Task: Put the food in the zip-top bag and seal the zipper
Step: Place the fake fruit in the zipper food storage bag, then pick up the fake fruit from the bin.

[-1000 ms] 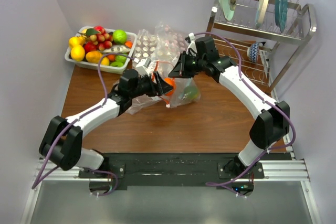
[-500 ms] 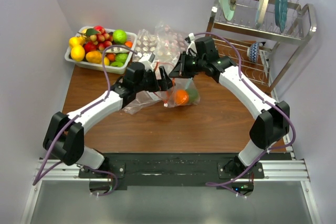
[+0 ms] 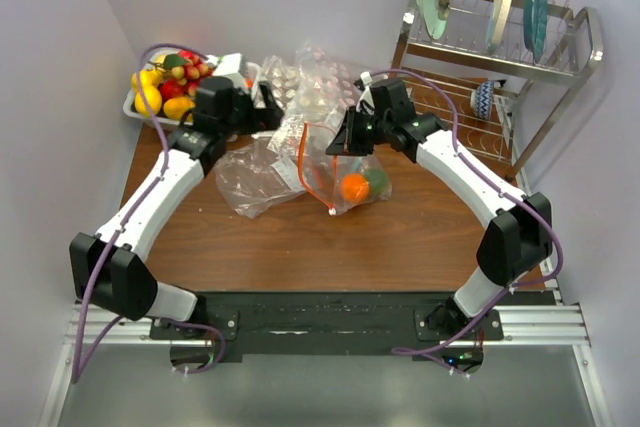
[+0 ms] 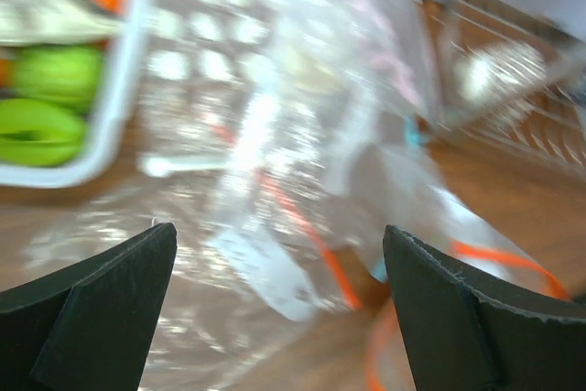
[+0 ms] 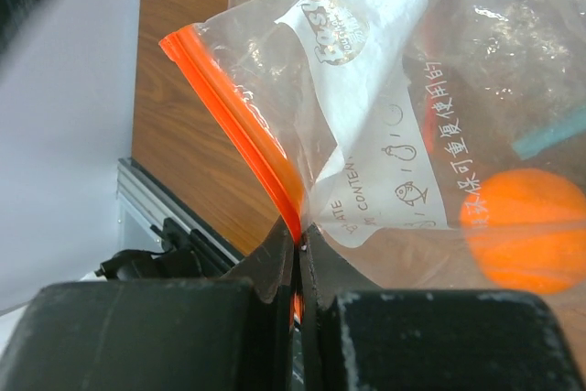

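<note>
The zip-top bag (image 3: 335, 162) hangs open at mid table, a clear crinkly pouch with a printed white label (image 5: 366, 89). My right gripper (image 3: 346, 137) is shut on its orange-red zipper (image 5: 240, 116), pinching the strip at one end between the jaws (image 5: 298, 237). An orange (image 3: 352, 187) and a green lime (image 3: 377, 180) lie in the bottom of the bag; the orange (image 5: 526, 231) shows through the plastic. My left gripper (image 3: 264, 107) is open and empty beside the fruit tray, its dark fingers (image 4: 92, 318) wide apart over crumpled plastic.
A white tray (image 4: 119, 107) at the back left holds more toy fruit, among them a lemon (image 3: 148, 99) and green pieces (image 4: 41, 130). Other clear bags (image 3: 260, 182) lie crumpled round the held one. A dish rack (image 3: 500, 47) with plates stands at the back right.
The left gripper opened fully, left the orange in the bag and pulled away to the back left by the tray. The orange dropped to the bag's bottom. The right gripper kept its hold.
</note>
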Controlling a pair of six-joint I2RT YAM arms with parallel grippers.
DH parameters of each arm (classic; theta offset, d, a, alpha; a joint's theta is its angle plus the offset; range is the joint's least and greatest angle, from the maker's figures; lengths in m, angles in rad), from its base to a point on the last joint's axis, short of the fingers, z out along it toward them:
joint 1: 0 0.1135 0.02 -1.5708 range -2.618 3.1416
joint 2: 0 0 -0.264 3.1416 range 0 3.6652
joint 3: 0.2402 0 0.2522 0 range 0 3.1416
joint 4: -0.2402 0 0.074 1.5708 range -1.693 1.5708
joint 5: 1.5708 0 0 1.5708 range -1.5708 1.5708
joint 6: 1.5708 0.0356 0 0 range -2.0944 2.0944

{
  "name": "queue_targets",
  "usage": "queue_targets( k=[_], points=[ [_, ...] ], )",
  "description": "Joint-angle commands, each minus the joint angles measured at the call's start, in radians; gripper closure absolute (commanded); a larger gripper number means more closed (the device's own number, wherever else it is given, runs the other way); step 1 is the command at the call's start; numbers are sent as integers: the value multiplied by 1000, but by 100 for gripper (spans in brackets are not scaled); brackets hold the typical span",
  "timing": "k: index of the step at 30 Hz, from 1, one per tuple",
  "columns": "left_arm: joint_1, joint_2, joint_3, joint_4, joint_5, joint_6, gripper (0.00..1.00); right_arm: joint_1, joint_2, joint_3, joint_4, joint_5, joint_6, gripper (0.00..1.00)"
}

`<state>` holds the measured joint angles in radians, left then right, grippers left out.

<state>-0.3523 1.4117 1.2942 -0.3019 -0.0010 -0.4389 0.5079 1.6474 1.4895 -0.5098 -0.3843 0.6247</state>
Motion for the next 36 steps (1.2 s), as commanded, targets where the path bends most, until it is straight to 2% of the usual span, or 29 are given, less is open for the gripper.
queue_targets(
  k=[1,6,11,15,19,22,24,27,33,36],
  points=[
    [108,19,42,12,-141,63,0,1,-63,-2,16,10,-22,100],
    [226,96,125,-18,-263,130,0,1,-66,3,17,1,-25,100],
    [305,239,260,-78,-367,181,0,1,-51,35,1,-19,-31,100],
    [398,335,329,-101,-324,161,0,0,-24,104,-35,-42,-45,100],
    [446,435,410,-117,-213,137,0,1,-9,130,-45,-57,-51,100],
    [461,487,454,-134,-250,141,0,1,-9,123,-35,-62,-49,100],
    [481,509,464,-135,-257,152,0,0,-8,115,-26,-70,-46,100],
    [519,553,478,-135,-185,137,0,1,-6,106,-22,-77,-48,100],
    [533,599,455,-103,-111,98,0,0,2,106,-13,-84,-46,100],
    [536,606,438,-72,-68,85,4,0,5,106,-18,-85,-49,100]
  ],
)
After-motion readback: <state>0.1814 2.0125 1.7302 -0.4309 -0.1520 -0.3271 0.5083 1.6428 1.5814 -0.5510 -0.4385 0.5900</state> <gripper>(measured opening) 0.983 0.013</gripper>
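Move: Out in the basket, the mango to be taken next lies some 28 cm to the left of the left hand, 15 cm ahead and 15 cm lower. A big lemon sits about 7 cm left of the mango and 2 cm farther out; a red fruit is about 5 cm beyond the mango and 1 cm left. From the right hand, the mango is about 42 cm left, 21 cm ahead and 11 cm lower. Swinging left about 28 cm and forward about 13, away from the bag, the empty left hand heads for the mango with its fingers wide open; midway it begins sinking in earnest, turning counter-clockwise some 35 degrees and tipping down until the tips flank the mango, touch not certain. The right hand keeps its pinch on the orange zipper rim and raises it 3 to 4 cm. ##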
